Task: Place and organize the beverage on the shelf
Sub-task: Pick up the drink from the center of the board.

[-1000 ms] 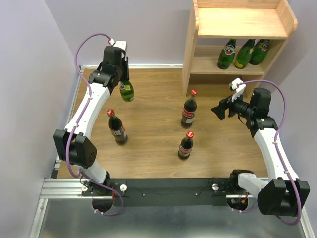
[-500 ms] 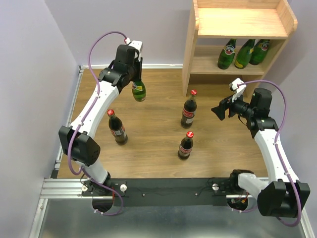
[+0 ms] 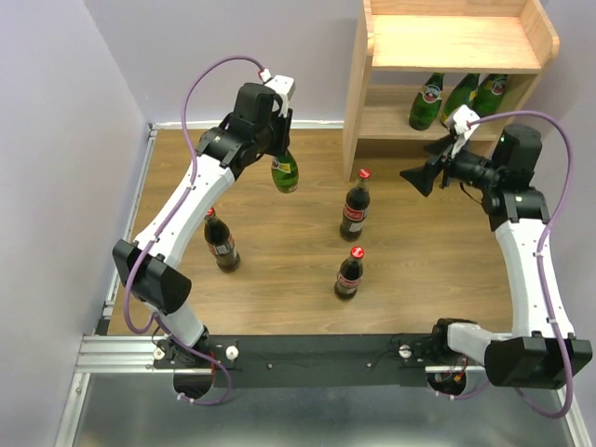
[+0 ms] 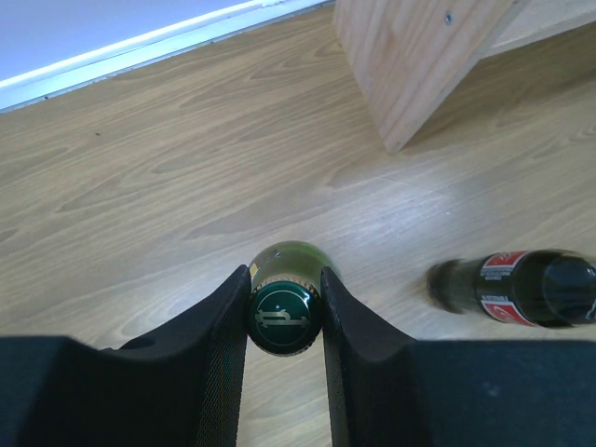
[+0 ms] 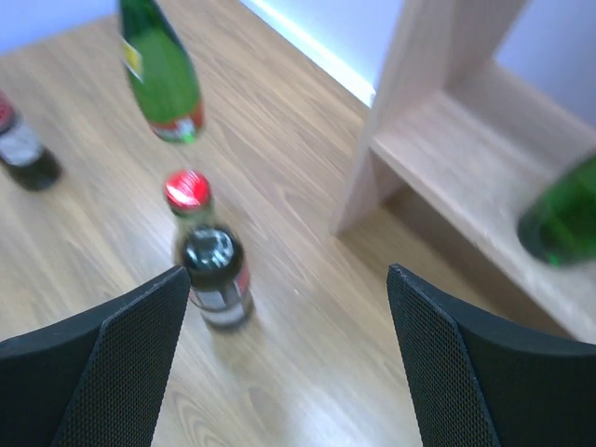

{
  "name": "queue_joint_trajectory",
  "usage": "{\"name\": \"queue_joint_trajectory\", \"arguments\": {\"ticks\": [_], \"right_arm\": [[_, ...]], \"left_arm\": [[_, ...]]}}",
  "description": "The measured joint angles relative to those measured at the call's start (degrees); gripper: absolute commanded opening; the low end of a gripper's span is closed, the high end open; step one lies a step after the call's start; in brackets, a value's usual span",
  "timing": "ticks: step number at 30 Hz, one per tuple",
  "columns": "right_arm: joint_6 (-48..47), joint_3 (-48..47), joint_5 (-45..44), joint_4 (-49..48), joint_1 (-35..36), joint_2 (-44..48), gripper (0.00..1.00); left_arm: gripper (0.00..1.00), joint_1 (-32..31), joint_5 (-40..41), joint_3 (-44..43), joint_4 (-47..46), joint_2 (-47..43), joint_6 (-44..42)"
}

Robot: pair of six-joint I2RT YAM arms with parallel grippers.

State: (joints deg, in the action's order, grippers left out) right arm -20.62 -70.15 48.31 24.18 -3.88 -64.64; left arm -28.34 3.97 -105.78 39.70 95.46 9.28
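Observation:
My left gripper (image 3: 279, 152) is shut on the neck of a green glass bottle (image 3: 285, 174), which hangs above the floor left of the shelf (image 3: 447, 42). In the left wrist view the fingers (image 4: 219, 326) clamp just below its cap (image 4: 284, 317). Three green bottles (image 3: 458, 101) lean on the shelf's lower tier. Three cola bottles with red caps stand on the wooden floor: one (image 3: 355, 205) near the shelf's foot, one (image 3: 349, 273) in front of it, one (image 3: 220, 242) at the left. My right gripper (image 3: 416, 177) stands open and empty, above and right of the nearest cola bottle (image 5: 212, 270).
The shelf's side panel (image 4: 419, 56) rises just right of the carried bottle. A white baseboard (image 3: 251, 124) and purple walls close the back and left. The shelf's top board (image 3: 452, 42) carries nothing. The arm bases sit on a black rail (image 3: 307, 349) at the near edge.
My left arm has carried the green bottle to the right, toward the shelf. My right arm has risen and moved back toward the shelf's lower tier, its jaws still wide.

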Motion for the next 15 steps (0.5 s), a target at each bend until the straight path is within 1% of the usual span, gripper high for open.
{"name": "queue_joint_trajectory", "arguments": {"ticks": [5, 8, 12, 15], "right_arm": [[1.92, -8.55, 6.19, 1.73, 1.33, -5.46, 0.92], [3.67, -13.90, 7.93, 2.62, 4.92, -9.77, 0.93], [4.15, -19.41, 6.49, 2.95, 15.50, -14.78, 0.93], [3.96, -22.58, 3.34, 2.93, 23.30, -18.34, 0.93]], "left_arm": [[0.00, -1.20, -0.28, -0.50, 0.92, -0.33, 0.09], [0.00, -1.81, -0.68, -1.46, 2.08, -0.44, 0.15], [0.00, -2.86, -1.46, -2.75, 3.08, -0.83, 0.50], [0.00, -3.30, -1.92, -3.63, 3.34, -1.14, 0.85]]}}
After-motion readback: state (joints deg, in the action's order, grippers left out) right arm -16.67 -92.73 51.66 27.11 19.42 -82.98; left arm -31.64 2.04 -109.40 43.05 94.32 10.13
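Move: The green bottle hangs by its neck from the left fingers, its middle about 9 cm straight below that hand. From the right hand that bottle is some 28 cm left, 8 ahead and 9 below. Nearer the right hand's way, and both about 20 cm below it, are the far cola bottle, roughly 10 left and 7 ahead, and the near cola bottle, some 13 left and 9 back. Open, the right hand sweeps some 15 cm left, turning counter-clockwise, towards the bottle the left grips and retracts. ##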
